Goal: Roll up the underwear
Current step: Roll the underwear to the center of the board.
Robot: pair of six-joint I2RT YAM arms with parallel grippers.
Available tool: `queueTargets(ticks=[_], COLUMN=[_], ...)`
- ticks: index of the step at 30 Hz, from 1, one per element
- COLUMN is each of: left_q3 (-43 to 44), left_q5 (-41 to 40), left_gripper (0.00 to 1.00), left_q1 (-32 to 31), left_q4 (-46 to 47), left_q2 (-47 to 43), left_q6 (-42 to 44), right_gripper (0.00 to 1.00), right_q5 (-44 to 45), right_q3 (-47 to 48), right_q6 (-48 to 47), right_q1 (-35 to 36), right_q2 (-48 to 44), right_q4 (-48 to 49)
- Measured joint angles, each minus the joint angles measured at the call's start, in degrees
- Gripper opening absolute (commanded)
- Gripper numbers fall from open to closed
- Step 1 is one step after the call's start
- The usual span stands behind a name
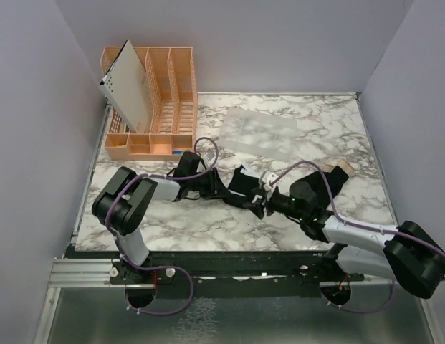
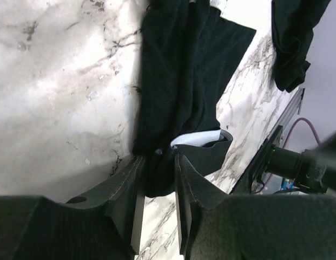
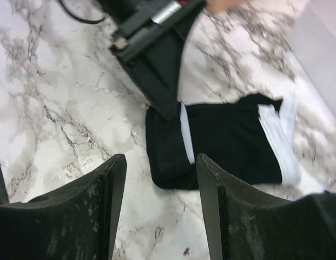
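One black underwear (image 1: 243, 190) lies partly folded at the table's middle, and the right wrist view shows pale bands on this underwear (image 3: 222, 143). My left gripper (image 1: 223, 188) is shut on its near edge; in the left wrist view the fingers (image 2: 130, 184) pinch the black cloth (image 2: 173, 86). My right gripper (image 3: 161, 160) stands open just short of the fold, with bare marble between its fingers; from above the right gripper (image 1: 259, 206) is at the cloth's right side. A second black underwear (image 1: 331, 174) with a tan band lies to the right, partly behind my right arm.
An orange compartment rack (image 1: 165, 93) stands at the back left with a grey perforated panel (image 1: 129, 82) leaning on it. A translucent sheet (image 1: 259, 132) lies flat at the back centre. Walls close in the marble table (image 1: 172, 222) on three sides.
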Motion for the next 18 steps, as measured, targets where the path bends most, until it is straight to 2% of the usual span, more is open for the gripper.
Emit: queueTargets(ticks=[7, 13, 18], left_q3=[6.1, 8.6, 9.1], left_q5=[-0.2, 0.0, 0.3], left_gripper=[0.33, 0.33, 0.33], left_q1=[0.0, 0.0, 0.0], left_q4=[-11.0, -15.3, -16.4], left_q2=[1.0, 1.7, 1.9], left_q6=[2.8, 4.5, 5.4], right_gripper=[0.55, 0.55, 0.54], right_q5=[7.7, 13.9, 16.4], right_q3=[4.9, 5.2, 5.3], right_q6=[-23.5, -35.2, -40.2], right_q1=[15.6, 17.7, 17.8], right_q2=[10.4, 16.6, 18.1], right_q4=[-0.1, 0.5, 0.7])
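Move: The right hand is open and empty. The middle of the underwear's rolled near edge lies about 5 cm to its left, 2 cm ahead and 9 cm below; the flat unrolled part is some 9 cm ahead and 4 cm left. The left gripper's tips are about 4 cm ahead and 10 cm left, low down. The left hand already pinches the roll's left end, with the roll's middle about 5 cm to its right and 2 cm nearer the base. The open right hand swings left and somewhat back, then sinks towards the near side of the underwear's roll, about 5.5 cm down in all, easing forward and right by 1 to 2 cm at the end. On the way it rolls some 45 degrees counter-clockwise, seen from behind the hand, and tips its fingers further down, still parted and just short of the roll, while the left hand keeps its pinch on the roll's left end, barely turning. ##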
